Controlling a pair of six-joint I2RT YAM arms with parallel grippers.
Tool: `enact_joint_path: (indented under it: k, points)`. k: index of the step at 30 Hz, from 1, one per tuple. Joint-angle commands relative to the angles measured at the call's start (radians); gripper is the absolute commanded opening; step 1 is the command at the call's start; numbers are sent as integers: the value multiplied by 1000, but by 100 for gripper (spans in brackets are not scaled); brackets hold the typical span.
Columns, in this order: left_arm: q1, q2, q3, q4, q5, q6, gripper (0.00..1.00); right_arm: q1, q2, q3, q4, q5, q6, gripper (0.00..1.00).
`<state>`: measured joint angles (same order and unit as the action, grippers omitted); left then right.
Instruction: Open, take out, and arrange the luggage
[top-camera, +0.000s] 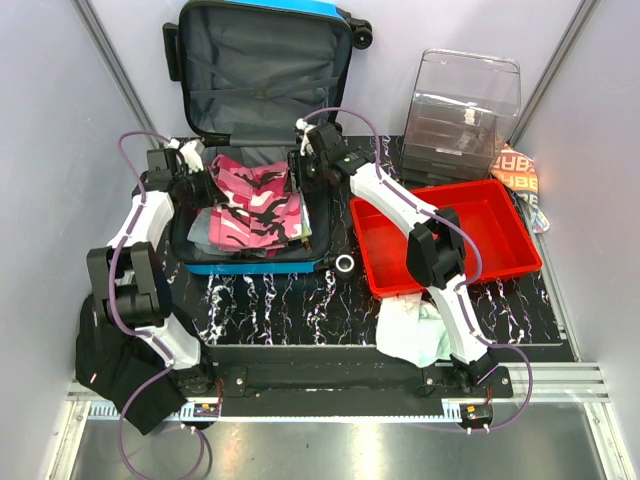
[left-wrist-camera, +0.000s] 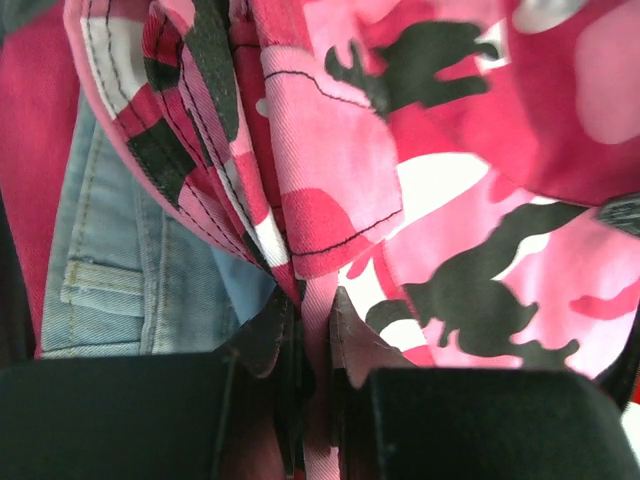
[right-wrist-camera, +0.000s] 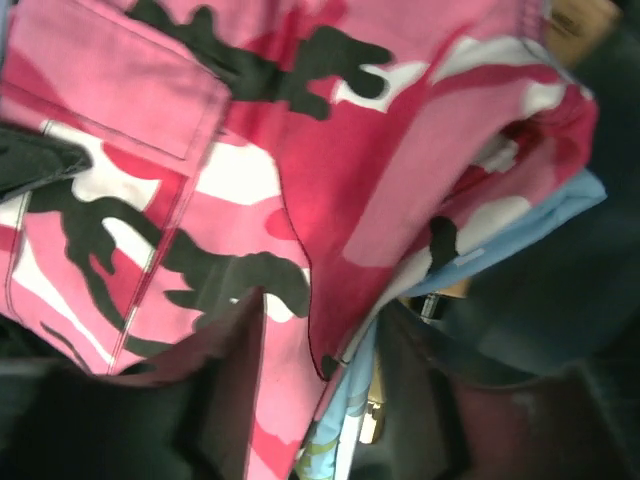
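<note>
The luggage (top-camera: 258, 266), a bright blue hard-shell suitcase, lies open on the table with its grey-lined lid (top-camera: 265, 70) standing up at the back. A pink camouflage garment (top-camera: 255, 200) lies on top of the clothes inside. At the garment's left end my left gripper (top-camera: 200, 185) is shut, and the left wrist view shows a fold of pink cloth (left-wrist-camera: 450, 200) pinched in the left gripper (left-wrist-camera: 305, 300), with blue jeans (left-wrist-camera: 110, 260) beside it. At the garment's right end my right gripper (top-camera: 298, 165) stands open. In its wrist view the right gripper (right-wrist-camera: 325, 305) has its jaws apart, with the garment's edge (right-wrist-camera: 330, 150) lying loose between them over light blue fabric (right-wrist-camera: 520, 230).
A red tray (top-camera: 505, 262) sits right of the suitcase, with a clear drawer box (top-camera: 465, 110) behind it and a patterned cloth (top-camera: 520, 175) at the far right. A white ring (top-camera: 344, 263) lies between suitcase and tray. White cloth (top-camera: 415, 330) and black cloth (top-camera: 110, 370) lie near the arm bases.
</note>
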<state>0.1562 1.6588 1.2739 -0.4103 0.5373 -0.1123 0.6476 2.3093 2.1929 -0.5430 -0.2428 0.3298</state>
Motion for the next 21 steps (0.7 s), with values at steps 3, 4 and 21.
enact_joint_path:
  k: [3,4,21]
  points:
    - [42,-8,36,68,-11,28,0,-16,-1,5,37,88,-57,64]
    - [48,-14,38,68,-14,31,0,-17,-2,5,29,97,-64,66]
    - [126,4,19,71,-17,80,0,27,16,142,-129,404,-187,100]
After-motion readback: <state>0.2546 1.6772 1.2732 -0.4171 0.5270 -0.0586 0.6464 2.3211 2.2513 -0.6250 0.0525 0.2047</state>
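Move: The left fingers already pinch the left edge of the pink camo garment, whose middle lies about 8 cm to this hand's right, 1 cm back and 4 cm lower. The suitcase's left wall is some 10 cm to its left and 3 cm back; the jeans peek out about 3 cm left and 6 cm back. From the half-open right hand, the garment's middle is about 10 cm left and 5 cm back, the blue shirt 2 cm right and 8 cm back, both a little below. Keep the left gripper shut on the pink camo garment and draw its edge about 5 cm left towards the suitcase's left wall, sinking some 1 cm at the start. Meanwhile open the right gripper fully to free the garment's right edge, drawing off right and forward about 5 cm with a slight dip and recovery, swinging the fingers some 20 degrees from leftward towards forward. ##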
